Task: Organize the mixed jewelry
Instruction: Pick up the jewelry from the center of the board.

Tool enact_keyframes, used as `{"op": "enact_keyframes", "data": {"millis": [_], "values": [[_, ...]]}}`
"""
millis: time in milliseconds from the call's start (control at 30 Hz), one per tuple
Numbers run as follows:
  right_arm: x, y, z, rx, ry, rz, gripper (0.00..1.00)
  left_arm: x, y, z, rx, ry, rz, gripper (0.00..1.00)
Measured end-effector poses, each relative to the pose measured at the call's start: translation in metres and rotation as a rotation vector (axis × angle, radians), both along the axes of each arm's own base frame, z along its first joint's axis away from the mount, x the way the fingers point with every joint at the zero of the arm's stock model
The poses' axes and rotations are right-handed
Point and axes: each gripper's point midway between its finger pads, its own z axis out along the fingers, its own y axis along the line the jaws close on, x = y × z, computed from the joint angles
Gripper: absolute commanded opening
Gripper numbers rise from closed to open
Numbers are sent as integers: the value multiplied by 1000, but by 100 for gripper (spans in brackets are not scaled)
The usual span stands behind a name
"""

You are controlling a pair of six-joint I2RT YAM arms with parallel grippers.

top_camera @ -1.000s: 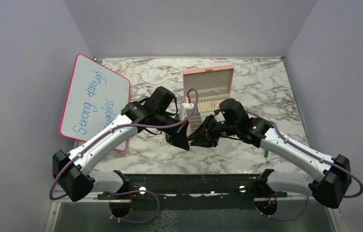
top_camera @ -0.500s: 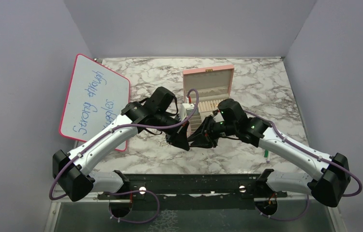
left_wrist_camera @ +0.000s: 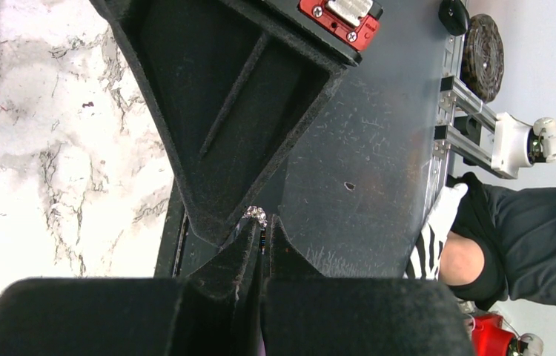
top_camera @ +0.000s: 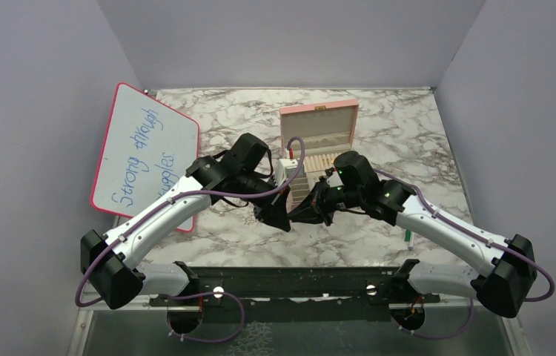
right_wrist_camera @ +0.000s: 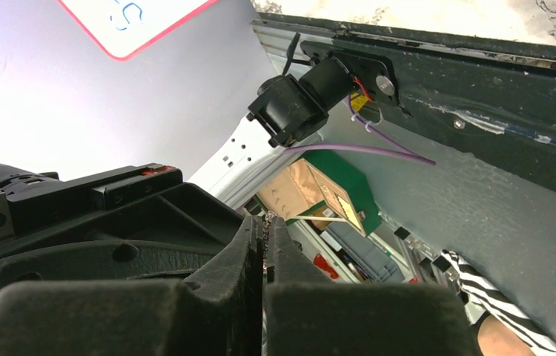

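Observation:
My two grippers meet tip to tip above the marble table, just in front of the open pink jewelry box. In the left wrist view a tiny sparkling silver jewelry piece sits at the tips of my left gripper, which is shut on it. The right gripper's black fingers come down onto the same spot. In the right wrist view my right gripper is shut, with the glittering piece showing between its tips. From above, the left gripper and right gripper hide the piece. More silver jewelry shows on the marble beside the left gripper.
A red-framed whiteboard with blue writing lies at the left. A green-and-white marker pen lies on the marble beside the right arm. The box's ring-roll tray is right behind the grippers. Grey walls enclose the table.
The right gripper's jaws have gone from part open to shut at the left gripper's tips. The left arm has not moved.

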Motion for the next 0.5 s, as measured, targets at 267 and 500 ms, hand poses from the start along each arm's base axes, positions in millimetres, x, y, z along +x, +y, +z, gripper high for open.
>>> {"op": "enact_keyframes", "data": {"millis": [267, 500], "values": [[13, -5, -3, -34, -107, -43, 1, 0, 0, 1, 1, -3, 3, 48], [35, -24, 0, -40, -412, -131, 1, 0, 6, 12, -18, -56, 39, 73]]}}
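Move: The jewelry piece is at both grippers' fingertips, held between the two closed hands. The open box, where the right hand takes it, has its middle about 19 cm ahead, 12 cm to the right and 20 cm below the right hand. The loose jewelry pile lies on the table some 9 cm ahead, 9 cm left and 22 cm below that hand. Finish the handover: keep the right gripper shut on the jewelry piece and open the left fingers about two thirds to let go of it, easing the left hand up about 1 cm. Then draw the right hand forward and rightward, about 4 cm in all, away from the left fingers and towards the box, rolling it some 25 degrees so its forward side lifts. ##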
